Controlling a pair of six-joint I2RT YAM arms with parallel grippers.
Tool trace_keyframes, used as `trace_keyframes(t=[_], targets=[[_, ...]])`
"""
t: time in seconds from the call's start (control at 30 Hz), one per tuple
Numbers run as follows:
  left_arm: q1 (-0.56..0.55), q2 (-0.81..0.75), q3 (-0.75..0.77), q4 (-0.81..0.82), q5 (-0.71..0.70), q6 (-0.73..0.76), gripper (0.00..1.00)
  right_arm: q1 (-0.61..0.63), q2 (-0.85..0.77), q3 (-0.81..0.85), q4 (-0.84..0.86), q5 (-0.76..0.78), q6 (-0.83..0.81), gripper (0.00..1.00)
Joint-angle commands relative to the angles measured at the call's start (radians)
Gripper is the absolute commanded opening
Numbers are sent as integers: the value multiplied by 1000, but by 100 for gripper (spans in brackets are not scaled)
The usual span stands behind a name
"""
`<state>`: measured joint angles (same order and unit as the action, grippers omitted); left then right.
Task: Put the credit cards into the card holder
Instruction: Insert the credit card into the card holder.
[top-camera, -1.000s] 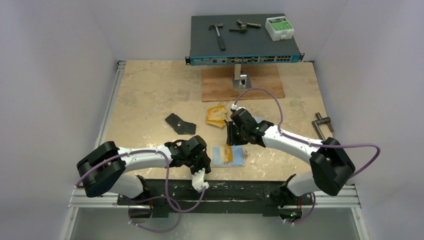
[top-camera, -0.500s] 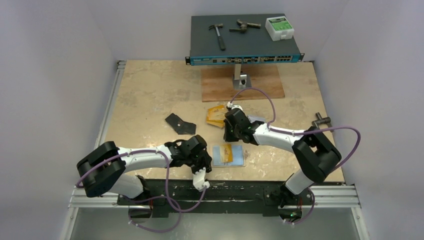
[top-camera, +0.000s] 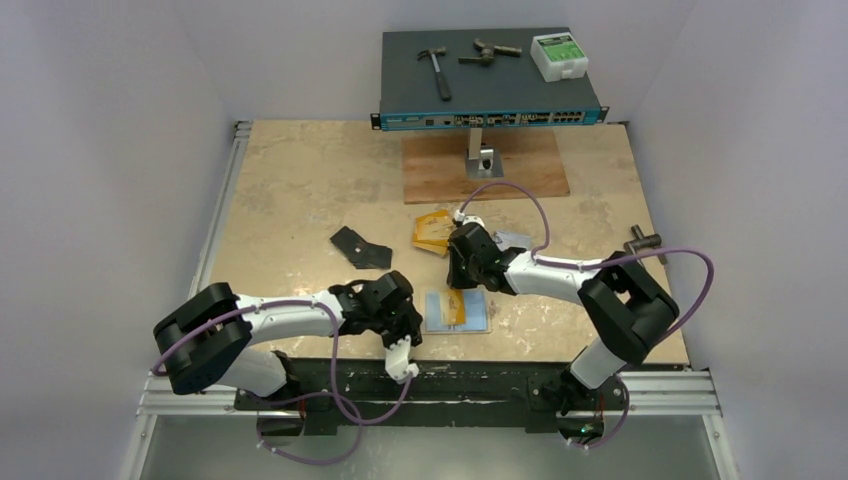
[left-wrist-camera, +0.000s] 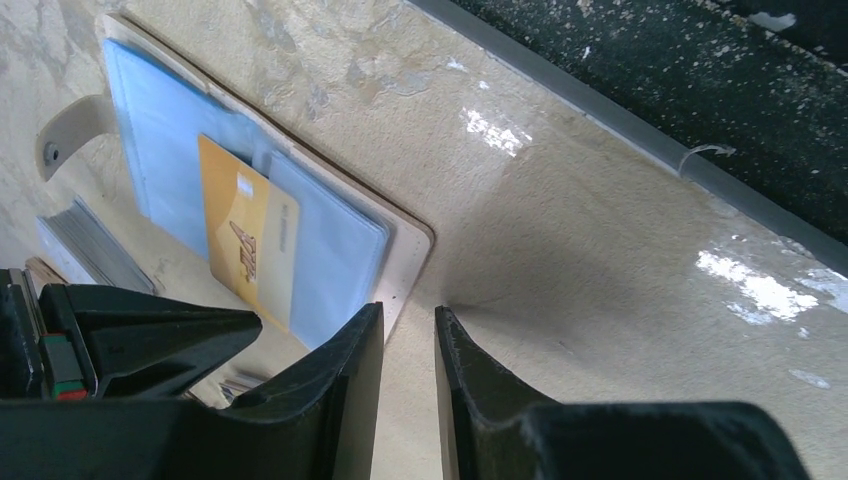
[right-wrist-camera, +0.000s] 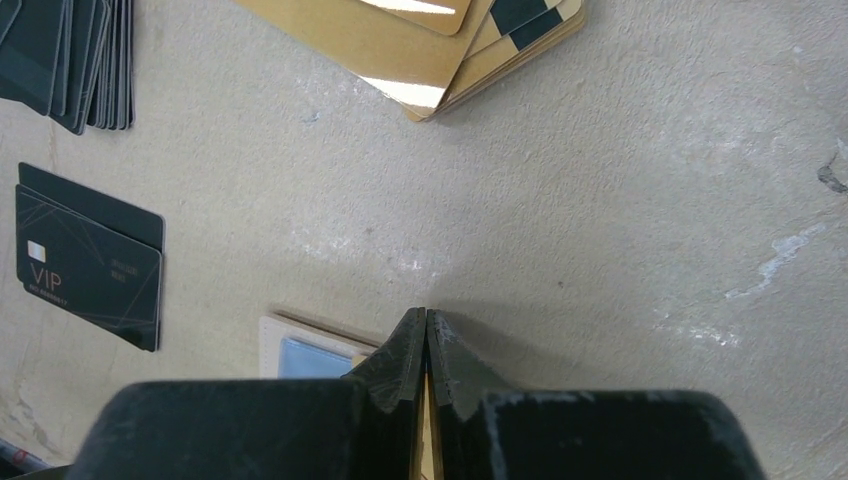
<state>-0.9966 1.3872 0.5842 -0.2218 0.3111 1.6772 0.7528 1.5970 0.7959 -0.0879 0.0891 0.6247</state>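
Observation:
The tan card holder (top-camera: 478, 313) lies open near the front edge, light-blue pockets up (left-wrist-camera: 330, 250), with one orange credit card (top-camera: 453, 305) (left-wrist-camera: 250, 240) sticking out of a pocket. My right gripper (top-camera: 461, 287) (right-wrist-camera: 427, 313) points down at the holder's far edge (right-wrist-camera: 270, 335) with its jaws shut; a thin orange sliver shows behind the tips. My left gripper (top-camera: 415, 322) (left-wrist-camera: 408, 310) hovers at the holder's left corner, narrowly open and with nothing in it. Loose orange-gold cards (top-camera: 432, 232) (right-wrist-camera: 440, 50) and grey ones (top-camera: 510, 240) (right-wrist-camera: 80, 60) lie farther back.
Two fanned stacks of black cards lie to the left of the orange-gold ones. A wooden board with a metal stand (top-camera: 485, 165) and a network switch carrying tools (top-camera: 490, 75) stand at the back. A metal part (top-camera: 645, 245) sits at the right edge. The table's front rail (left-wrist-camera: 620, 130) runs close by.
My right gripper has shut and shifted slightly left and nearer, down to the holder's far edge, its elbow swinging inward. The left arm has barely moved.

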Motion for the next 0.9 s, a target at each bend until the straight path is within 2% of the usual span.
trace_keyframes(t=[0.0, 0.43, 0.63, 0.7, 0.77, 0.87], targets=[[-8, -5, -16, 19, 17, 10, 25, 7, 22, 17, 36, 2, -13, 0], [-12, 1, -17, 29, 23, 13, 23, 64, -41, -64, 37, -2, 60, 0], [-16, -1, -19, 26, 23, 12, 21, 68, -59, -40, 9, 26, 60, 1], [-17, -3, -20, 28, 21, 9, 21, 68, -63, -13, -12, 30, 58, 7], [-17, -5, -17, 29, 16, 2, 20, 67, -90, 0, -34, 31, 70, 19], [-17, -7, -10, 36, 11, -31, 20, 66, -160, -11, -63, 47, 89, 30]])
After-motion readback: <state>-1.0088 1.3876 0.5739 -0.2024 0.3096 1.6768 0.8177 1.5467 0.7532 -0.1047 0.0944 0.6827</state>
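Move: The gold credit card, partly in the open card holder, has its middle about 4 cm back from the right hand and level sideways, roughly 1 cm below; the holder's middle is some 5 cm back and 1 cm right. The gold stack lies about 11 cm ahead and 4 cm left of that hand, the black cards 7 cm ahead and 17 cm left. From the left hand, the inserted card is about 6 cm ahead, 7 cm right and 2 cm lower. Shut right fingertips dip, push the gold card back and slightly left about 3 cm, then open a quarter. ##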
